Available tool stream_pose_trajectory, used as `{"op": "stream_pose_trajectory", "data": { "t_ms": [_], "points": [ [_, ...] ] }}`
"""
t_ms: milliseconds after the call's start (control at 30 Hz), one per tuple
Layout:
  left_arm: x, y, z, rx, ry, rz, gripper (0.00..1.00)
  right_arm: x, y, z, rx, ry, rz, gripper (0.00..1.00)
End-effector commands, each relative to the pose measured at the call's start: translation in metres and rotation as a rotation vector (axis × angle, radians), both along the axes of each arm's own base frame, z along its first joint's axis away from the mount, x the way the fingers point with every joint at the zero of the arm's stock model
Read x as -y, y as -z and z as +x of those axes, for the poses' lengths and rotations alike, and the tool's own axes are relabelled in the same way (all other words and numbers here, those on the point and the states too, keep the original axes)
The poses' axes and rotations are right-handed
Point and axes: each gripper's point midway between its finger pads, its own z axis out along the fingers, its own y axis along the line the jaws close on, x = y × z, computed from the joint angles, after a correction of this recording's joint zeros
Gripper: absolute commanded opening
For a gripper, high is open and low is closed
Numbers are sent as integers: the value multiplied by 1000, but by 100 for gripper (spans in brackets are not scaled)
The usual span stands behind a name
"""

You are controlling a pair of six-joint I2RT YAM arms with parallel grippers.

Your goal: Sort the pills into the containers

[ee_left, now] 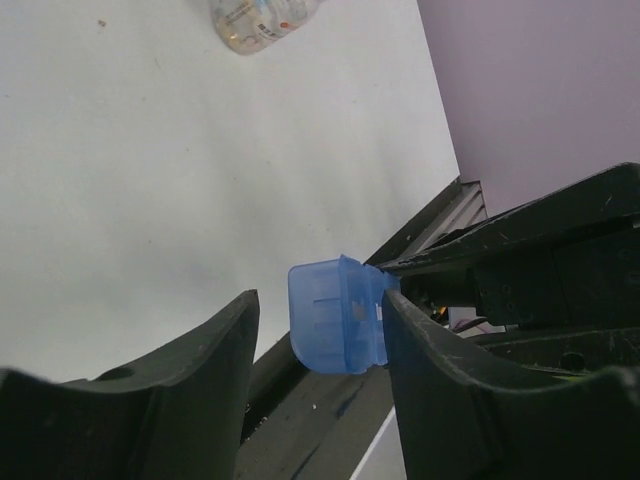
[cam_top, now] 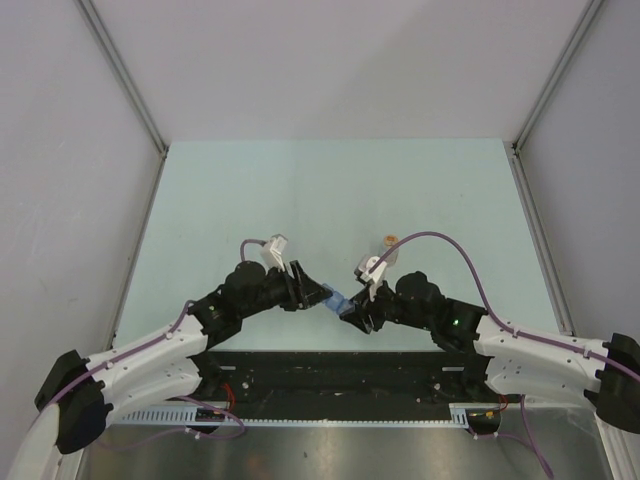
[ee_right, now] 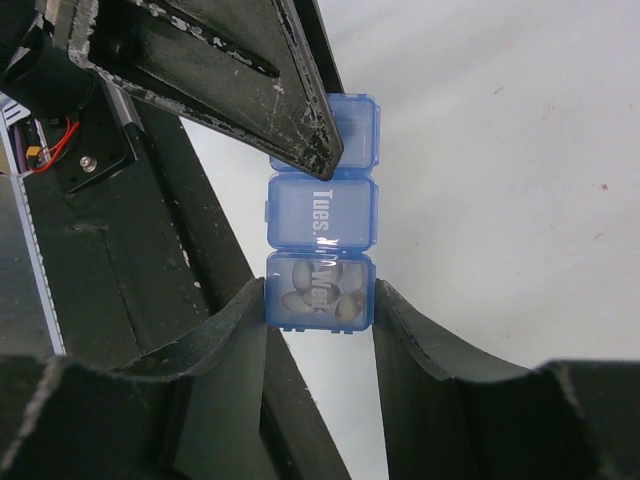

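The containers (ee_right: 322, 215) are a translucent blue strip of three joined compartments, held in the air between the two arms and seen as a blue spot (cam_top: 336, 300) from above. My right gripper (ee_right: 320, 300) is shut on the end compartment marked "Wed", which holds several pale pills (ee_right: 318, 290) under its closed lid. My left gripper (ee_left: 320, 320) straddles the opposite end of the containers (ee_left: 335, 315). Its right finger (ee_left: 440, 370) touches the box, while a gap remains beside its left finger (ee_left: 200, 370). That finger's tip (ee_right: 250, 90) covers part of the far compartment.
A small clear bottle (cam_top: 390, 241) with an orange top stands on the pale table (cam_top: 330, 190) just beyond the right arm, and its base (ee_left: 262, 18) shows in the left wrist view. The black base rail (cam_top: 330, 365) runs below the grippers.
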Motion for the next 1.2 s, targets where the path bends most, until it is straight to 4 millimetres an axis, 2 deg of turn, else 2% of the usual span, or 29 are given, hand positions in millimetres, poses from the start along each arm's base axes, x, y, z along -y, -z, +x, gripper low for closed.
{"op": "stream_pose_trajectory", "data": {
  "t_ms": [0,133,400,500,600,633,667,867,967,1067,1100,1167],
  "points": [
    [12,-27,-3,24,45,-93,56,-9,-33,2,43,-2,70,17],
    [10,-25,-3,20,31,-93,54,-10,-35,4,48,6,71,16],
    [13,-29,-6,18,38,-106,44,-11,-39,11,71,35,58,15],
    [14,-27,-8,10,41,-106,36,-10,-40,13,77,50,53,15],
    [14,-26,-10,7,47,-108,18,-11,-43,14,83,51,58,14],
    [14,-26,-11,6,48,-112,7,-11,-45,14,85,49,62,14],
    [14,-28,-11,8,48,-116,1,-10,-46,13,86,49,64,14],
    [12,-27,-15,4,43,-130,1,-9,-54,12,92,50,86,16],
    [10,-25,-16,0,43,-133,1,-8,-61,10,97,47,109,20],
    [10,-25,-17,-1,42,-137,0,-8,-66,8,98,37,126,35],
    [10,-25,-18,-2,41,-138,0,-8,-67,6,99,29,129,44],
    [10,-27,-17,2,38,-142,0,-10,-69,2,94,6,141,51]
  ]
}}
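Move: The pillbox is already in the right fingers by its Wed. end, its middle about 2 cm ahead and 3 cm left of that hand. From the left hand, whose open fingers straddle the opposite end, its middle lies roughly 3 cm right and 1 cm back, nearly level. The jar stands on the table some 13 cm ahead and 13 cm right of the left hand, about 9 cm lower. Left fingers close and pinch the pillbox's free end, rising about 3 cm, while the right holds on, rising 2. ##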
